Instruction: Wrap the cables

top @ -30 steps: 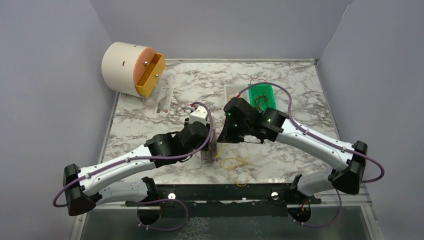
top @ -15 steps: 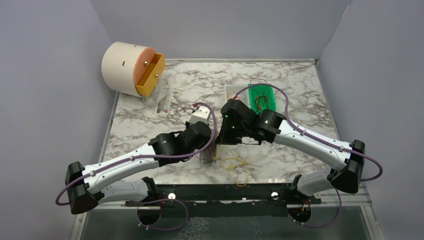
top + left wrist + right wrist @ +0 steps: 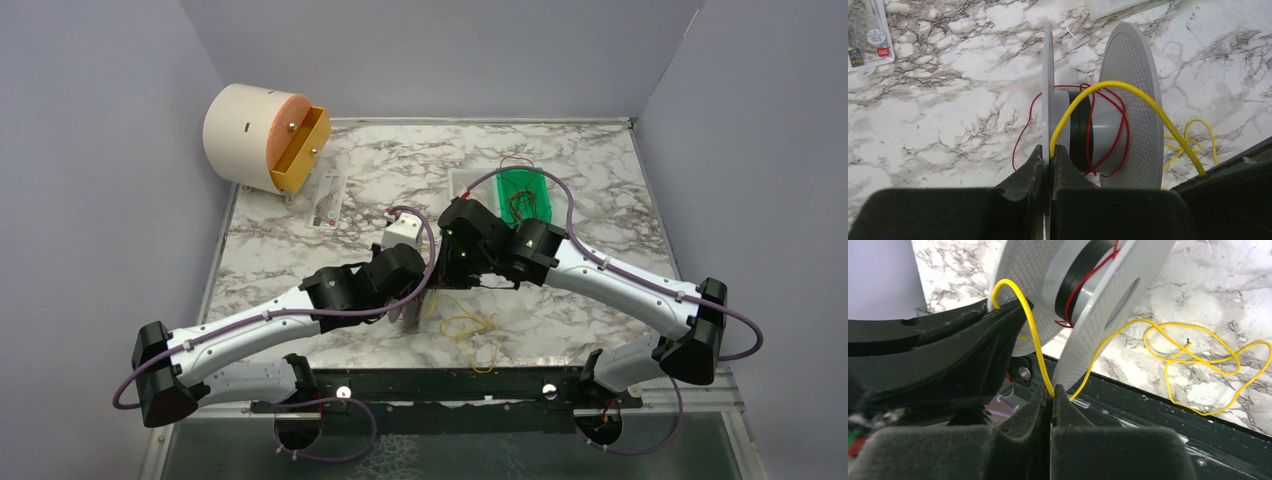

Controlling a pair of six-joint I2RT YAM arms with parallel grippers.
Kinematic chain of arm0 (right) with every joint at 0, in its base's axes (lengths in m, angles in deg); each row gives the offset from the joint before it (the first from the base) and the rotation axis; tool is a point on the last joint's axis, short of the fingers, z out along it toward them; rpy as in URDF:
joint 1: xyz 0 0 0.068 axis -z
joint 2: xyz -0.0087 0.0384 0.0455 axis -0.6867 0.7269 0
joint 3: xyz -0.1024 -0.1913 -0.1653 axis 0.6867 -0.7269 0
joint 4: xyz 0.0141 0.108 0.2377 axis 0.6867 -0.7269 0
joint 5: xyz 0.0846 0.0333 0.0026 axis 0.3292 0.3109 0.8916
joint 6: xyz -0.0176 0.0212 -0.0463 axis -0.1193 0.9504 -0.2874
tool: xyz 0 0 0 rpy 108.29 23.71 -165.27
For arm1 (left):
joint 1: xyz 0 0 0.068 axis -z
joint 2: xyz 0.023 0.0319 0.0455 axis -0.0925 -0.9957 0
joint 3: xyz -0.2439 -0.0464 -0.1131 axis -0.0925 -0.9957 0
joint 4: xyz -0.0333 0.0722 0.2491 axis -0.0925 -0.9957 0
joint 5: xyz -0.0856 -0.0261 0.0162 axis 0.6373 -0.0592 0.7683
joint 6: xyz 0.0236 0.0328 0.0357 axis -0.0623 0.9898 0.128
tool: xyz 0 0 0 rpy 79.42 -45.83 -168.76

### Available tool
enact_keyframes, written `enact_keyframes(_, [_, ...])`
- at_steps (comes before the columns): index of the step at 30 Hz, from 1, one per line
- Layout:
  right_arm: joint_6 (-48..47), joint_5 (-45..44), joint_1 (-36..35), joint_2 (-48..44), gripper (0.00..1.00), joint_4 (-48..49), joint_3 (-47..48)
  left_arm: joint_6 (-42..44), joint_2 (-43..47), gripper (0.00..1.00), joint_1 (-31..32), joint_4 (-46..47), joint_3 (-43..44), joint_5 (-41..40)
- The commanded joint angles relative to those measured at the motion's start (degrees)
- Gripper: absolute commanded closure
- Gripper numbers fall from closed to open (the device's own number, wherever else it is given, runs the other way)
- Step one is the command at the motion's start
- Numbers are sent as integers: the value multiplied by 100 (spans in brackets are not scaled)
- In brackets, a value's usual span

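My left gripper (image 3: 1049, 150) is shut on the thin left flange of a grey spool (image 3: 1130, 100) and holds it on edge above the marble table. A red cable (image 3: 1120, 130) lies in loose turns round the hub. A yellow cable (image 3: 1108, 85) arches over the hub. My right gripper (image 3: 1052, 389) is shut on this yellow cable (image 3: 1033, 340) just beside the spool (image 3: 1113, 305). The rest of the yellow cable lies in loose loops on the table (image 3: 465, 325). In the top view both grippers meet at the table's middle, left (image 3: 412, 300) and right (image 3: 445, 275).
A green tray (image 3: 527, 178) with dark red cables (image 3: 517, 205) stands behind the right arm. A white drum (image 3: 250, 125) with an open yellow drawer (image 3: 300, 150) is at the back left. A small packet (image 3: 328, 200) and a white box (image 3: 403, 232) lie nearby. A black rail (image 3: 450, 385) runs along the front edge.
Both wrists have shifted slightly closer together. The spool is now more hidden under the left wrist. The yellow loops on the table have barely moved.
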Motion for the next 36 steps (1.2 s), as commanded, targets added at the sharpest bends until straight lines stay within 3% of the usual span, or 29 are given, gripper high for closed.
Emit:
enact_keyframes(1, [-197,-250,-43,16,99,40,321,197,24,100,-5,51,35,-77])
enact_keyframes(10, [-1026,-970,-47,-373,99,45,300,317,249,100,-3,-93,220,-26])
enact_keyframes(18, [-1869,-2372,-41,-505,96,105,50,547,433,100,0,-154,425,133])
enact_keyframes(24, [-2253,-3298,-37,-480,80,584,-300,696,607,100,0,-182,616,397])
enact_keyframes(30, [-2666,-4004,44,-467,58,1060,-531,844,693,100,1,-365,886,793])
enact_keyframes(36, [-2999,-3758,321,-612,53,1757,-1016,841,860,100,1,-555,1197,961])
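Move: The left hand still grips the spool's left flange with the yellow cable pinched against it. The spool's middle is about 3 cm ahead, 5 cm right and 5 cm below that hand. The right hand still pinches the cable; from it the spool's middle is some 7 cm ahead, 3 cm left and 8 cm below. The loose yellow coils lie about 7 cm right, 3 cm back and 16 cm down, the white box 25 cm ahead and 7 cm right. Rising first, then swinging forward and right past the spool's right flange, the right hand travels about 10 cm forward and 8 cm right. Its fingers turn some 40 degrees from pointing left to pointing forward and down, opening about halfway over the second half to let go of the cable. The left hand keeps its pinch on flange and cable and rises about 6 cm, easing slightly back and turning a little clockwise. ##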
